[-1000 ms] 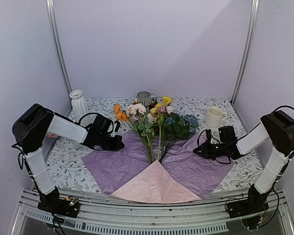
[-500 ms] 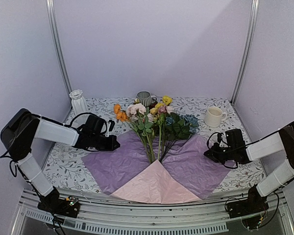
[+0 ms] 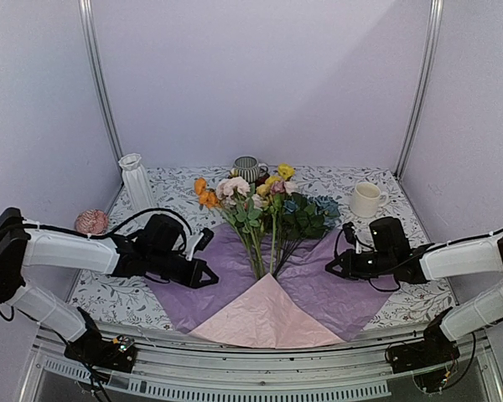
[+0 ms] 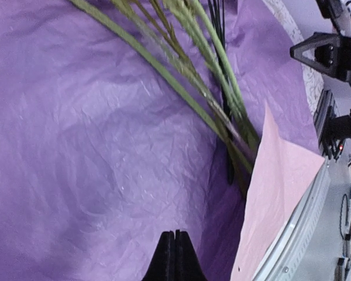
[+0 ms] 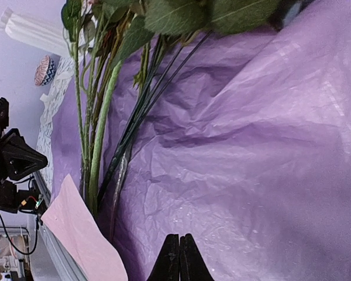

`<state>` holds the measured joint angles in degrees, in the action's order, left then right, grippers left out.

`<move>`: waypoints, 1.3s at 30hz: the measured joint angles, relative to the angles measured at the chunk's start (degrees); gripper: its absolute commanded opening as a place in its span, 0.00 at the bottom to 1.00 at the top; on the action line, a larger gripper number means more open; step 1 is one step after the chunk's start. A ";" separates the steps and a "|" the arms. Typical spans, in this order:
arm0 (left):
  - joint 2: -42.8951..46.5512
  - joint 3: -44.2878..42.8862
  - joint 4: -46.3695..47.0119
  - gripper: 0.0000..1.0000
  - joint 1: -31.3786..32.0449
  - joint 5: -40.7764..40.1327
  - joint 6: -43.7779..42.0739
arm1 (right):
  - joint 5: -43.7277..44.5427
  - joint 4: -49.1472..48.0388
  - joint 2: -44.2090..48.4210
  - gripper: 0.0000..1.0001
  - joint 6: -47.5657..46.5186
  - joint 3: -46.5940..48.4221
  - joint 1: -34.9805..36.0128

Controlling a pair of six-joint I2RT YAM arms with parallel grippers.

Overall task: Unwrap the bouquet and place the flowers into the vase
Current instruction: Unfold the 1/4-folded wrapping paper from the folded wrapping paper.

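Observation:
The bouquet lies unwrapped: its purple paper (image 3: 193, 289) is spread flat with a pink flap (image 3: 264, 318) folded up at the front. The flowers (image 3: 264, 209) rest on it, blooms to the back, and their stems (image 4: 181, 76) meet near the flap. The white ribbed vase (image 3: 136, 180) stands at the back left. My left gripper (image 3: 211, 276) hovers shut over the paper's left half (image 4: 175, 232), pointing at the stems. My right gripper (image 3: 329, 268) is shut above the right half (image 5: 179, 236), facing the stems (image 5: 99, 134). Neither holds anything.
A grey striped mug (image 3: 246, 167) stands behind the blooms and a cream mug (image 3: 365, 199) at the back right. A small pink bowl (image 3: 90, 221) lies at the left edge. The metal front rail (image 3: 260, 373) runs just below the paper.
Both arms have stretched out low over the table. Each shut gripper has moved inward over the paper towards the stems, the left also nearer the front.

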<state>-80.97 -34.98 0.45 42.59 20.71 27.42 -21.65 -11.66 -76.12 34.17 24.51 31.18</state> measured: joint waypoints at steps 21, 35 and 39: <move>3.61 -0.87 -7.76 0.00 20.33 7.54 1.40 | -3.85 -1.68 -7.65 0.04 -2.60 4.39 6.34; 6.25 -2.05 -22.10 0.00 29.68 3.50 7.82 | -10.99 3.08 -7.61 0.04 -8.50 10.14 19.54; 4.72 -2.05 -24.41 0.00 30.97 1.92 9.57 | -12.17 4.87 -7.61 0.04 -8.74 10.14 25.88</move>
<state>-76.25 -37.04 -23.97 73.56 22.63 36.99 -33.82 -6.79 -83.72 25.43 34.65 57.06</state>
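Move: The pink folded flap, tip pointing outward, has its middle some 14 cm to the left hand's right and 6 cm back, about 6 cm below. The flower stems lie about 13 cm right and 11 cm ahead, and the table's front edge about 11 cm straight back, both also below. From the right hand, the flap's middle is roughly 17 cm left, 9 cm back and 6 cm lower; the stems are 17 cm left and 8 cm ahead. Closed, the left fingers meet the flap's left slope and sweep it back towards the robot: about 20 cm back, dipping and veering a little right first, then up and down again, with a roughly 25 degree clockwise turn. The right hand, also shut, slides about 4 cm left, nearly pauses, then swings back and left towards the stem ends, turning some 40 degrees counter-clockwise. ##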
